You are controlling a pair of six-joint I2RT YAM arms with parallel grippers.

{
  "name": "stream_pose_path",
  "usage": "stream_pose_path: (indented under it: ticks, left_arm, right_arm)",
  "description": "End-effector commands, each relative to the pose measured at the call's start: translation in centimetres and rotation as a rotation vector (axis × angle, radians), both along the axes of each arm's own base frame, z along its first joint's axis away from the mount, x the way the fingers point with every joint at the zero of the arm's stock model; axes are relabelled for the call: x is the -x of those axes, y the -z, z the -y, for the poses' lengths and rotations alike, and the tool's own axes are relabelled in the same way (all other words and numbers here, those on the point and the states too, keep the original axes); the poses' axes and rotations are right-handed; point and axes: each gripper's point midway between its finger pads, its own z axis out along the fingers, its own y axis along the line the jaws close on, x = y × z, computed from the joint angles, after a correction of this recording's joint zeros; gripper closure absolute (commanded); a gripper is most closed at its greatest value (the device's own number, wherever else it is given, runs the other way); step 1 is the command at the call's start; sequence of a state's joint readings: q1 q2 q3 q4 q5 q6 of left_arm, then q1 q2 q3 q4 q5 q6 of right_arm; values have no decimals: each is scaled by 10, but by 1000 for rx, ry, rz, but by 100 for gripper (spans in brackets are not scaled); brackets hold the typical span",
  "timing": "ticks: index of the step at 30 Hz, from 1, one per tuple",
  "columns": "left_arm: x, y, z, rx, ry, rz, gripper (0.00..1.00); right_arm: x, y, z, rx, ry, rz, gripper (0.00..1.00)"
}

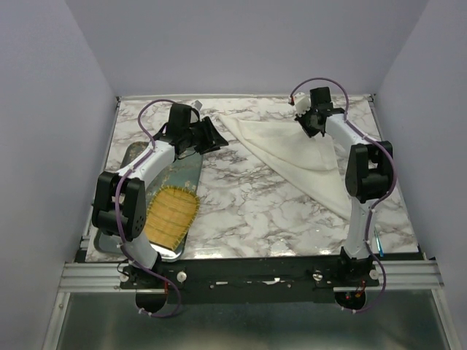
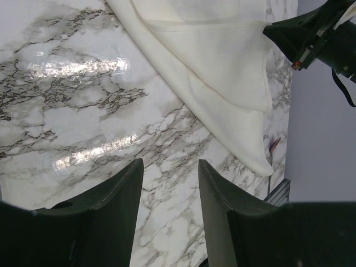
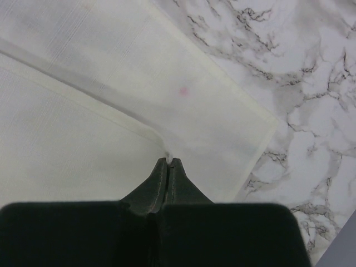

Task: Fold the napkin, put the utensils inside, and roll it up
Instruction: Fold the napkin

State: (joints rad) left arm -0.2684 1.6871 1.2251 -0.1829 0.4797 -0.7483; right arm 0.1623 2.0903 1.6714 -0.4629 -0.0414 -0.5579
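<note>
The cream-white napkin (image 1: 295, 153) lies folded on the marble table at the back right, its layers showing in the left wrist view (image 2: 222, 72). My right gripper (image 1: 312, 125) is shut on the edge of the napkin's upper layer (image 3: 168, 161), pinching a small tuft of cloth above the lower layer (image 3: 211, 94). My left gripper (image 1: 214, 137) hovers open over bare marble (image 2: 170, 162), left of the napkin, with nothing between its fingers. A thin blue-teal spoon handle (image 1: 377, 243) shows beside the right arm's base. A reddish bit of the spoon (image 2: 274, 145) peeks out by the napkin's near corner; its thin handle shows too.
A metal tray (image 1: 125, 162) lies along the table's left side under the left arm, with a yellow fringed woven mat (image 1: 172, 208) on its near end. Grey walls close in the back and both sides. The right arm's elbow (image 1: 368, 171) stands over the napkin's right edge.
</note>
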Motion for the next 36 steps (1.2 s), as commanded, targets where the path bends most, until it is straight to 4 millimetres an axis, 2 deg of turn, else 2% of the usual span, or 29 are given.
stream_pose_path:
  ticks: [1,7,13,23,36]
  left_arm:
    - [-3,8,-4,-29,-6,-12,47]
    - [-2,12,-7,-48,-9,-22,47]
    - [-3,15,-8,-54,-13,-27,47]
    - [-4,21,-8,-55,-16,-46,47]
    - [-3,25,-8,-60,-17,-53,47]
  right_arm:
    - [-28,-2,12,29,6,43,99]
    - [-50,-5,34,28,57,77,99]
    - [-61,5,55,35,90,74,99]
    - [-81,8,66,45,103,124,97]
    - [-94,5,84,55,181,155,98]
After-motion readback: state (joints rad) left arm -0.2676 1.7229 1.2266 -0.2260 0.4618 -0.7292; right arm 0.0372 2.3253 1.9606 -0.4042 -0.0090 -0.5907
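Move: The folded-over napkin flap is already pinched by its corner in the shut right hand. It is bound for the bare far-right corner of the under layer, about 9 cm ahead, 8 cm to the right and 5 cm below. From this hand, the napkin's far-left tip lies some 37 cm to the left and 9 cm ahead, its near-right tip about 34 cm back and 9 cm right. For the left hand, the far-right corner is roughly 44 cm right, 18 cm ahead and 13 cm lower. The flap corner, kept pinched, is drawn by the right hand forward first and then forward and right, over the under layer to its far-right corner, some 10 cm in all. The hand dips about 1.5 cm near the end and rises again, turning slightly clockwise with its fingertips tipping a little up. The empty left hand sinks about 2 cm with its fingers still half open. ##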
